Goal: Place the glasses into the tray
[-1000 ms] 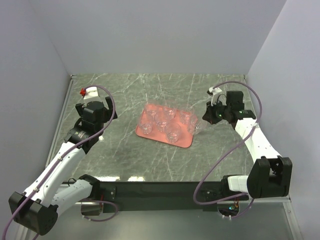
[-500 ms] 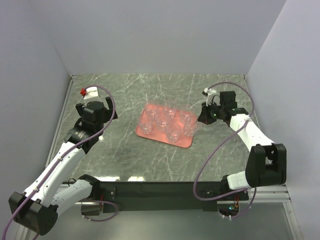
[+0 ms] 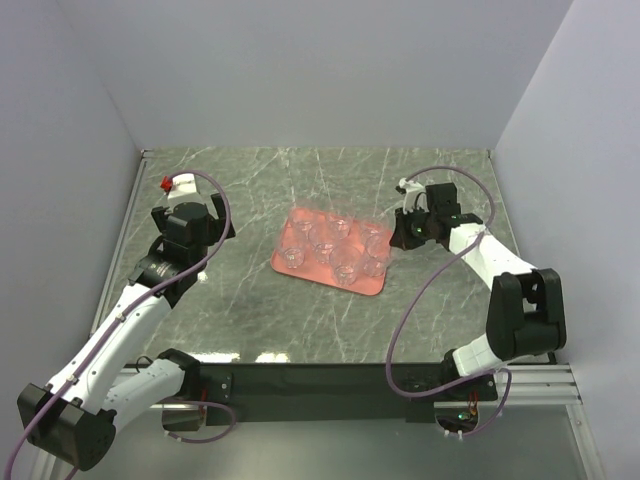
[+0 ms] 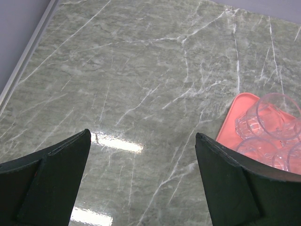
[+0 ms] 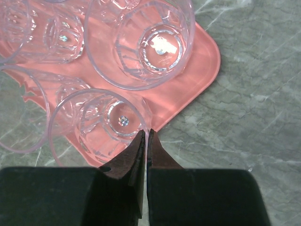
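Note:
The salmon-pink tray (image 3: 318, 277) lies mid-table with several clear glasses (image 3: 322, 250) standing in it. My right gripper (image 3: 398, 243) is at the tray's right end, shut on the rim of one glass (image 3: 381, 258). In the right wrist view the closed tips (image 5: 146, 134) pinch that glass's wall (image 5: 101, 125), its base over the tray (image 5: 200, 61) close to the corner. Another glass (image 5: 146, 42) stands just beyond it. My left gripper (image 3: 216, 226) hangs open over bare marble left of the tray. Its view (image 4: 141, 141) shows nothing between the fingers, with the tray (image 4: 229, 123) and glasses (image 4: 268, 115) at the right.
Grey marble tabletop (image 3: 250, 190) bounded by pale walls at left, back and right. A metal rail (image 3: 125, 230) runs along the left edge. Purple cables loop off both arms.
My right gripper has moved left with the glass, from beside the tray's right end to over its corner. The left arm has not moved.

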You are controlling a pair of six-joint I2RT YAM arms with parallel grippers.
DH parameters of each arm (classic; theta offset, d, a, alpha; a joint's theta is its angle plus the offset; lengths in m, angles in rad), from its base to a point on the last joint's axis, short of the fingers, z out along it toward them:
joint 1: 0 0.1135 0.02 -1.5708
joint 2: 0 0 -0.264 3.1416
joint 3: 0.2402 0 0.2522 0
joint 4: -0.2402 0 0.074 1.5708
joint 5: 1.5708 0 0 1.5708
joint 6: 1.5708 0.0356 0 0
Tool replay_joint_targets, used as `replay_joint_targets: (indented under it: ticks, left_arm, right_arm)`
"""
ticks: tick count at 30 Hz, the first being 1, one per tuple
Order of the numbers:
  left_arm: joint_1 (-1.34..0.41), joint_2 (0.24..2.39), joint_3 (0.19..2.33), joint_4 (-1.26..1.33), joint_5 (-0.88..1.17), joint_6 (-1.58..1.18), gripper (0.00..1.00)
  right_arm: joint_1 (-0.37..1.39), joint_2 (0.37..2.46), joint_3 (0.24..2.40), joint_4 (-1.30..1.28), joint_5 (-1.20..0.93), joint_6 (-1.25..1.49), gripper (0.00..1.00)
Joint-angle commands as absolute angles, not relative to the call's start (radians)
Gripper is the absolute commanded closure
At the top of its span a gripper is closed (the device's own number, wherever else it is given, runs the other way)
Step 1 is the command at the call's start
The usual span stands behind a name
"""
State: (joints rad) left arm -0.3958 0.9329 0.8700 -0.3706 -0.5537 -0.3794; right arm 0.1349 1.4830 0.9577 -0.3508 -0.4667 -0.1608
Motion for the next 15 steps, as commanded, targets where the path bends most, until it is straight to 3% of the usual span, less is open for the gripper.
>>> replay_joint_targets:
  ticks: [1,2,6,9,15]
  left_arm:
    - [-0.39,0.927,0.864,-0.339,-0.549,-0.376,0.02]
    - [-0.391,0.927,0.864,-0.339,-0.549,-0.376,0.02]
    - [-0.39,0.923,0.864,-0.339,-0.549,-0.376,0.02]
    - [-0.391,0.922,0.862,-0.339,-0.548,-0.374,0.02]
    - [-0.391,0.92,0.861,-0.339,-0.546,-0.374,0.01]
  right_arm:
    - [0.152,1.497,1.008,-0.325,-0.448,-0.158,0.98]
    - [0.153,1.5,1.018,-0.331,-0.445,-0.167,0.96]
    - [0.16,1.493,1.028,-0.362,-0.443,-0.19,0.63]
    - [0.158,1.462,1.019,-0.362,-0.43,-0.196,0.53]
    - [0.156,1.356,0.999,-0.379,-0.397,-0.224,0.42]
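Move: About 3 cm to the left of the right hand and 2 cm back lies the middle of the glass whose rim it still pinches, some 4 cm below. A second glass stands roughly 5 cm ahead and 4 cm left of this hand; a third stands some 9 cm left and 2 cm back. From the left hand, which is idle, the pinched glass is about 35 cm to the right, 1 cm ahead and well below. Opening to a little over half, the right fingers let go of the glass rim, one pad on the mouth side and the other outside. The hand stays nearly in place over the tray's right edge while they spread, then starts straight up, rising about 1.5 cm with the wrist tipping up only slightly. ##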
